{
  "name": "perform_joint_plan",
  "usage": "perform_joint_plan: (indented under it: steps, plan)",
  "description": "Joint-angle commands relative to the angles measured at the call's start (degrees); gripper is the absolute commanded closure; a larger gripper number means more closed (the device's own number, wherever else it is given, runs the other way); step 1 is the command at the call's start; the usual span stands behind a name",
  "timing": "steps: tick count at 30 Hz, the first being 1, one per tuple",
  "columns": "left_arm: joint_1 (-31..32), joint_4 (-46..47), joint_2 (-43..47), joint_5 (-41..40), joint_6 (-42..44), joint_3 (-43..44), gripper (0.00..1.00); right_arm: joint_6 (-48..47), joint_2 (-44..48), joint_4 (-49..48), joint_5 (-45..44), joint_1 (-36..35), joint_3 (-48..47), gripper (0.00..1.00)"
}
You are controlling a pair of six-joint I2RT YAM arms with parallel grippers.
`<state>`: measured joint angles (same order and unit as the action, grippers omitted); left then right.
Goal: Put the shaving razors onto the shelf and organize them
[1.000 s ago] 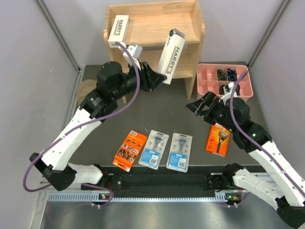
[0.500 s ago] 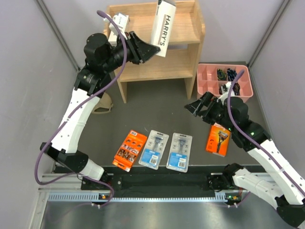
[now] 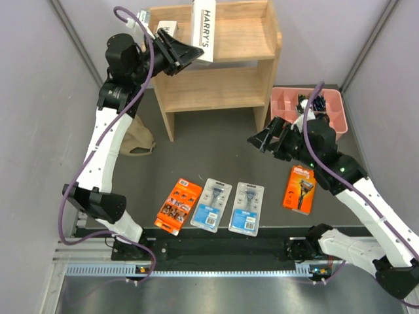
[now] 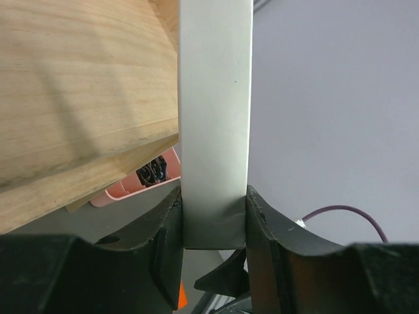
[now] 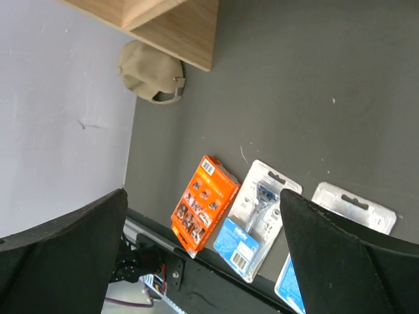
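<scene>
My left gripper (image 3: 190, 53) is shut on the lower end of a long white HARRY'S box (image 3: 203, 27), held upright over the top tier of the light-wood shelf (image 3: 226, 82). In the left wrist view the box (image 4: 215, 111) stands pinched between both fingers (image 4: 163, 235), beside the shelf's wood (image 4: 78, 98). A second HARRY'S box (image 3: 165, 28) lies at the top tier's left end, partly hidden by the arm. On the table lie an orange pack (image 3: 179, 207), two blister packs (image 3: 211, 204) (image 3: 247, 208) and another orange pack (image 3: 300, 190). My right gripper (image 3: 263, 139) hangs open above the table, holding nothing.
A pink compartmented tray (image 3: 287, 112) with small dark items stands right of the shelf. A beige cap (image 3: 135, 140) lies by the shelf's left leg. Grey walls close in both sides. The right wrist view shows the left orange pack (image 5: 205, 204), a blister pack (image 5: 258, 219) and the cap (image 5: 152, 80).
The left arm has risen and swung left, carrying the HARRY'S box from in front of the shelf to above its top tier. The right gripper shifted slightly left, still open.
</scene>
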<state>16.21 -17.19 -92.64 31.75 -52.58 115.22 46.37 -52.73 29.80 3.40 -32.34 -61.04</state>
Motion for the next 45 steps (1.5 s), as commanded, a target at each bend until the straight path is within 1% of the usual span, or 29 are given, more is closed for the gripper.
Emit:
perform_joint_plan:
  steps: [1,7,8,9,11,15,16,19,24,25,26,28,33,34,38,45]
  plan:
    - [-2.7,3.9,0.3,1.7,-4.8,2.5,1.00,-5.0,-2.8,-1.8,3.2,0.2,-7.7,0.01]
    - [-5.9,3.2,-1.2,4.5,-8.2,2.8,1.00,-9.9,-11.3,-0.4,6.3,0.2,-21.3,0.01]
    - [-6.1,3.1,-1.3,5.3,-8.8,2.9,1.00,-10.4,-12.4,-0.4,6.9,0.3,-25.2,0.01]
    - [-6.4,3.0,-1.7,5.4,-9.0,2.9,1.00,-10.8,-15.1,-0.3,7.8,0.3,-27.3,0.01]
    - [-6.7,2.9,-1.8,5.7,-9.3,3.0,1.00,-11.9,-17.2,0.0,8.4,0.2,-32.6,0.01]
    - [-7.2,1.3,-2.4,5.8,-9.2,4.0,1.00,-13.5,-24.5,-0.3,10.9,0.2,-40.6,0.01]
    - [-7.2,0.2,-2.5,5.9,-8.9,4.5,1.00,-13.5,-26.1,-0.3,11.6,0.2,-44.0,0.01]
    - [-7.5,-2.5,-3.1,5.3,-8.2,5.7,1.00,-13.4,-30.7,-1.5,14.1,0.2,-49.8,0.01]
    - [-7.9,-4.9,-4.1,5.4,-8.0,7.0,1.00,-11.8,-36.7,-3.3,16.5,0.1,-56.6,0.01]
    - [-7.9,-5.2,-4.1,5.4,-8.1,6.9,1.00,-11.7,-37.9,-3.3,16.6,0.2,-59.7,0.01]
    - [-7.9,-5.6,-4.3,5.6,-8.2,6.9,1.00,-11.7,-40.4,-3.1,17.2,0.2,-61.2,0.01]
    - [-7.9,-6.1,-4.5,5.5,-7.9,6.9,0.99,-10.8,-42.6,-3.5,18.1,0.2,-65.0,0.01]
    - [-8.0,-9.2,-4.7,4.7,-6.9,7.6,0.95,-7.3,-47.5,-8.7,19.4,0.2,-67.3,0.03]
    - [-8.0,-9.5,-4.7,4.6,-6.8,7.8,0.92,-7.0,-48.1,-8.6,19.1,0.2,-68.6,0.03]
    - [-8.0,-9.9,-4.9,4.2,-6.6,7.9,0.89,-6.7,-52.6,-7.5,18.0,0.2,-73.4,0.03]
    - [-8.1,-8.9,-5.4,3.8,-8.0,7.9,0.78,-3.3,-56.2,-12.1,18.0,0.2,-74.4,0.06]
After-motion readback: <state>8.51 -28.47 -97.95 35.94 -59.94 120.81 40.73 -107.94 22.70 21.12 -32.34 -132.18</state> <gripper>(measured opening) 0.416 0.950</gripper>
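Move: The second Harry's box is pinched near its near end by the left hand; its raised middle lies some 6 cm ahead, 1 cm right and 3 cm above that hand. Its free spot on the upper shelf is about 9 cm ahead, 4 cm left and 6 cm down; the first Harry's box lies about 11 cm ahead, 11 cm left and 6 cm down. From the empty right hand, the held box's middle is roughly 18 cm ahead, 18 cm left and 23 cm up. The held Harry's box is carried left and forward towards the first one by the left hand, then eased down some 3 cm, its far end tipping down about 15 degrees, the pinch kept. The open right hand climbs about 20 cm, sweeping some 15 cm forward and as far left to the box's near end, fingers tilting up and turning counter-clockwise. ##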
